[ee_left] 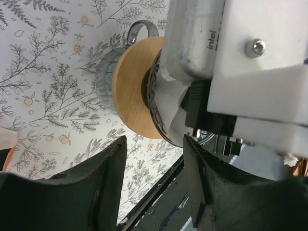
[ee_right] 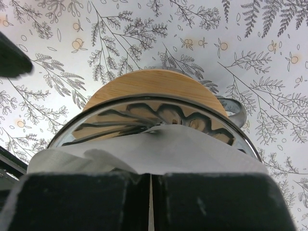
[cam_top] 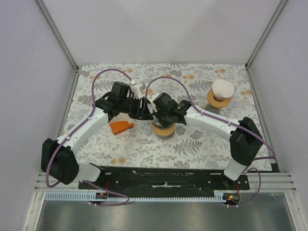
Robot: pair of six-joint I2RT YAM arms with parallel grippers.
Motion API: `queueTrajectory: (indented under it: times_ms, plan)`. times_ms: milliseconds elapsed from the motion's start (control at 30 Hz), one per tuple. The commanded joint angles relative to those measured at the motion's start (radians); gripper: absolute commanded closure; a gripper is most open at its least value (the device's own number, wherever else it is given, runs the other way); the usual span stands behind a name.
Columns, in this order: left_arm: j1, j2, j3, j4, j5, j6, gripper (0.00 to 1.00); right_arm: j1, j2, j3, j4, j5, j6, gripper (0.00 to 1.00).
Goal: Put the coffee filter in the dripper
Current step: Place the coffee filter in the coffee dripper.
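Note:
The dripper [cam_top: 164, 130], a glass cone in a wooden-orange ring, stands at the table's middle under both grippers. In the right wrist view its ring [ee_right: 154, 84] and ribbed glass lie just below the white coffee filter [ee_right: 163, 147]. My right gripper [ee_right: 150, 175] is shut on the filter's upper edge, and the filter's point reaches into the cone. From the left wrist the dripper [ee_left: 130, 91] shows side-on with the filter [ee_left: 169, 103] inside its rim. My left gripper [ee_left: 155, 144] hangs open beside it, holding nothing. In the top view the left gripper [cam_top: 146, 111] and right gripper [cam_top: 161, 118] almost meet.
An orange-and-white paper packet [cam_top: 121, 127] lies just left of the dripper. A second orange ring with a white domed top [cam_top: 222, 92] stands at the back right. The right wrist's white camera housing [ee_left: 231, 48] crowds close to my left gripper.

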Motion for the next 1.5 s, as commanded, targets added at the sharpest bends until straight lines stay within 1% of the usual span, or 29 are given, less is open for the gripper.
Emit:
queueTrajectory:
  times_ms: [0,100,167,233,400,467,500,667,800,867,933,967,1000,1033,1067,1167,1300,1367,1467]
  plan:
    - [-0.044,-0.002,0.000,0.060,-0.073,-0.052,0.44,0.012,-0.046,0.048,0.026,-0.019,-0.006,1.00]
    - [-0.048,0.013,0.011,0.071,-0.074,-0.070,0.46,0.012,-0.051,0.044,0.026,-0.014,-0.014,1.00]
    - [-0.047,0.017,0.010,0.061,-0.080,-0.069,0.52,0.014,-0.058,0.039,0.026,-0.012,-0.015,1.00]
    - [-0.047,0.018,0.000,0.046,-0.098,-0.060,0.60,0.015,-0.072,0.031,0.027,-0.014,-0.026,1.00]
    - [-0.047,0.018,-0.015,0.040,-0.112,-0.058,0.68,0.014,-0.146,0.012,0.043,-0.042,-0.061,0.89]
    - [-0.047,0.020,-0.010,0.035,-0.118,-0.053,0.70,0.014,-0.179,0.004,0.055,-0.052,-0.072,0.82]
    - [-0.047,0.020,-0.004,0.031,-0.124,-0.052,0.71,0.014,-0.196,-0.002,0.059,-0.060,-0.077,0.81]
    - [-0.047,0.029,0.013,0.029,-0.118,-0.043,0.72,0.014,-0.241,-0.018,0.064,-0.068,-0.080,0.77]
    - [-0.047,0.027,0.017,0.028,-0.118,-0.032,0.73,0.014,-0.267,-0.027,0.069,-0.150,-0.150,0.71]
    - [-0.048,0.027,0.022,0.029,-0.116,-0.026,0.73,0.014,-0.304,-0.038,0.087,-0.193,-0.198,0.65]
    - [-0.048,0.026,0.029,0.029,-0.115,-0.020,0.73,0.014,-0.348,-0.071,0.128,-0.244,-0.262,0.57]
    - [-0.048,0.027,0.034,0.028,-0.112,-0.017,0.73,0.015,-0.376,-0.091,0.154,-0.278,-0.308,0.46]
    - [-0.048,0.027,0.037,0.026,-0.109,-0.017,0.73,0.015,-0.399,-0.120,0.182,-0.314,-0.351,0.40]
    - [-0.048,0.027,0.039,0.026,-0.104,-0.015,0.73,0.017,-0.426,-0.146,0.209,-0.344,-0.400,0.36]
    - [-0.048,0.029,0.040,0.026,-0.103,-0.015,0.73,0.020,-0.448,-0.175,0.237,-0.373,-0.438,0.34]
    - [-0.050,0.030,0.046,0.026,-0.100,-0.012,0.73,0.025,-0.500,-0.243,0.277,-0.419,-0.572,0.33]
    - [-0.053,0.037,0.063,0.019,-0.097,-0.004,0.72,0.031,-0.502,-0.300,0.265,-0.436,-0.692,0.32]
    - [-0.057,0.040,0.072,0.017,-0.092,0.003,0.72,0.032,-0.483,-0.308,0.257,-0.418,-0.707,0.32]
    - [-0.062,0.044,0.080,0.012,-0.090,0.014,0.72,0.032,-0.479,-0.276,0.268,-0.373,-0.626,0.35]
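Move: The white filter, pinched by the right fingers, is down in the dripper, whose middle lies about 3 cm below the right hand and 1 cm ahead and to its left, with the glass jug some 9 cm under that hand. From the left hand the filter is roughly 5 cm to the right, 1 cm back and 6 cm below; the dripper 6 cm right, 1 cm back and 10 cm down. The coffee bag lies 15 cm to the left hand's left, 1 cm ahead, 18 cm below. The filter is let go by the right fingers, which spread wide as the hand, after a short hold, climbs about 10 cm out of the dripper, then draws back some 7 cm towards the base, swinging roughly 40 degrees counter-clockwise. Beside the paper, the left hand stays nearly in place and narrows its fingers to about half their gap, coming up against the filter's edge. ##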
